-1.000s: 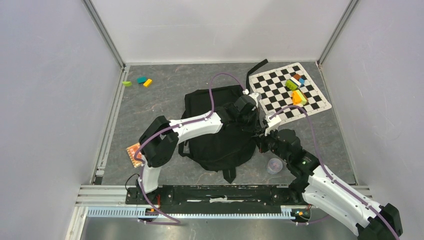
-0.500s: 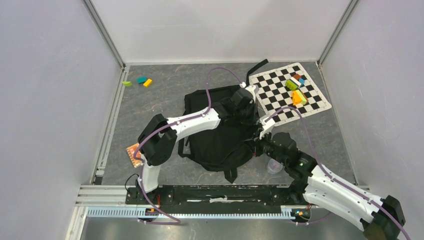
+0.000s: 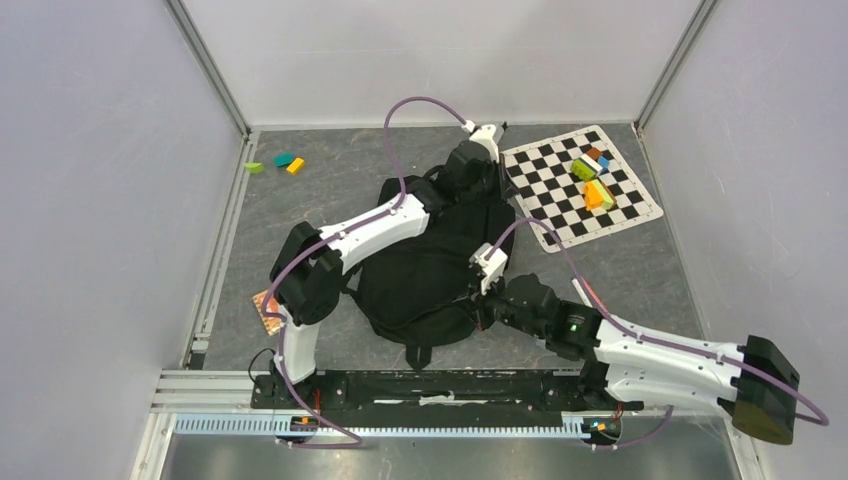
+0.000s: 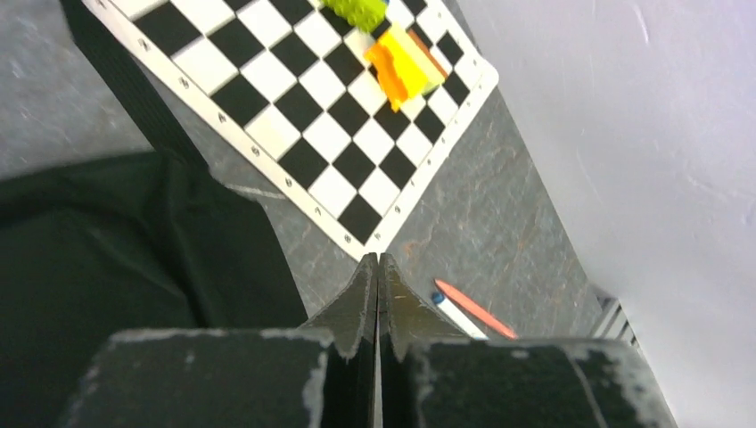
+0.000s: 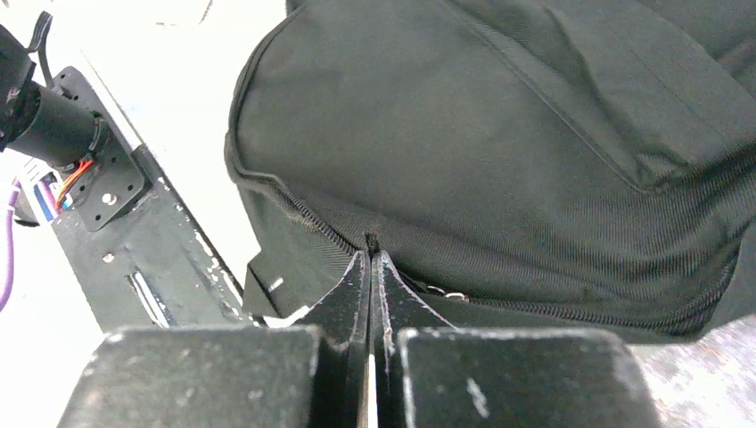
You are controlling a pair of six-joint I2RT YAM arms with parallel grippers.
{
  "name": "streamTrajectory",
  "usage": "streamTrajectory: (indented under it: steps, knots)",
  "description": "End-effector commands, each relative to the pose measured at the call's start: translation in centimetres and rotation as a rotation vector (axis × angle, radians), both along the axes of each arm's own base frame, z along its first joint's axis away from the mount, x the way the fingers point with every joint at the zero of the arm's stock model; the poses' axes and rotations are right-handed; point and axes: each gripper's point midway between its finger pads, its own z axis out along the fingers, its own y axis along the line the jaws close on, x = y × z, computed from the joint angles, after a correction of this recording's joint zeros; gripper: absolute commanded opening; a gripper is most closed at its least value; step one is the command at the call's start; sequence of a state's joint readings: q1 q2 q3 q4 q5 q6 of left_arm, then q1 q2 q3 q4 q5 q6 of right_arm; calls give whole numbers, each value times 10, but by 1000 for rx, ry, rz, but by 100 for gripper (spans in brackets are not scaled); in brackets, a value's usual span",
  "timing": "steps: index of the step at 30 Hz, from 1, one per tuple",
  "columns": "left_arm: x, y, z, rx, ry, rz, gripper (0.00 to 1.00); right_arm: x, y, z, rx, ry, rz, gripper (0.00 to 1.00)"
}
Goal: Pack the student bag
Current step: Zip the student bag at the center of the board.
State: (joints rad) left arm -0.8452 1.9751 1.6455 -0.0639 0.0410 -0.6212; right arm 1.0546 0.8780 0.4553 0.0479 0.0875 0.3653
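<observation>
The student bag (image 3: 415, 275), a large black soft backpack, lies flat in the middle of the floor. My right gripper (image 3: 479, 306) is at its near right edge. In the right wrist view the bag (image 5: 499, 134) fills the middle and right of the frame, and the right gripper (image 5: 371, 253) is shut on a small dark zipper pull on the zipper line. My left gripper (image 3: 480, 165) hangs raised over the bag's far right corner. The left wrist view shows this gripper (image 4: 378, 260) shut with nothing between its fingers, above bare floor between the bag (image 4: 107, 250) and the mat.
A checkered mat (image 3: 540, 200) with several coloured blocks (image 3: 592, 180) lies at the back right. A pen (image 3: 583, 292) lies on the floor right of the bag. Small coloured pieces (image 3: 275, 162) sit at the back left. An orange card (image 3: 266, 310) lies by the left arm's base.
My left gripper rose off the bag and moved toward the back. My right gripper slid left along the bag's near edge, and the bag shifted a little left and nearer.
</observation>
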Motion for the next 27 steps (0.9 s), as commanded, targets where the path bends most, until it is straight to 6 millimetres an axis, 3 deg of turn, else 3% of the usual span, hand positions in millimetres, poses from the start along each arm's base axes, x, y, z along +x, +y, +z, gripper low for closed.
streamTrajectory:
  steps: [1, 5, 9, 11, 14, 17, 21, 24, 27]
  knots:
    - [33, 3, 48, -49, -152, 64, 2, -3, 35, 43, 95, -70, 21, 0]
    - [42, 9, 53, -42, -176, 73, 2, -3, 42, 45, 87, -70, -14, 0]
    - [36, 22, 54, 9, -191, 45, 2, 7, 31, 43, 80, -54, -112, 0]
    - [24, 28, 58, 29, -207, 1, 15, 10, 23, 41, 64, -57, -143, 0]
    - [2, 42, 58, 67, -208, -54, 49, 11, 14, 37, 44, -62, -166, 0]
    - [-25, 56, 45, 125, -170, -120, 75, 11, 8, 34, 32, -62, -180, 0]
    - [-56, 87, 15, 224, -124, -149, 87, 10, 4, 34, 49, -54, -189, 0]
    - [-75, 113, 7, 248, -113, -130, 90, 9, 0, 38, 71, -58, -198, 0]
    - [-98, 122, 1, 220, -62, -162, 90, 8, -2, 43, 85, -66, -194, 0]
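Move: The left hand hovers, fingers shut, over the student bag's far right corner; the bag's middle lies about 13 cm back, 14 cm to its left and 15 cm below. The chessboard's middle is some 18 cm to this hand's right and 3 cm farther out, the pens about 20 cm right and 21 cm back, both some 19 cm down. The right hand has a small black zip tab at its fingertips, the bag's middle roughly 13 cm ahead, 7 cm left and 8 cm lower. Forward and up about 3 cm first, then back and left by some 14 cm in all, the left hand swings away from the chessboard side over the bag, opening its shut fingers wide and rolling about 15 degrees. The right hand, fingers still shut at the zip tab, goes 3 cm left and slightly back, then returns right and rises, turning clockwise. ##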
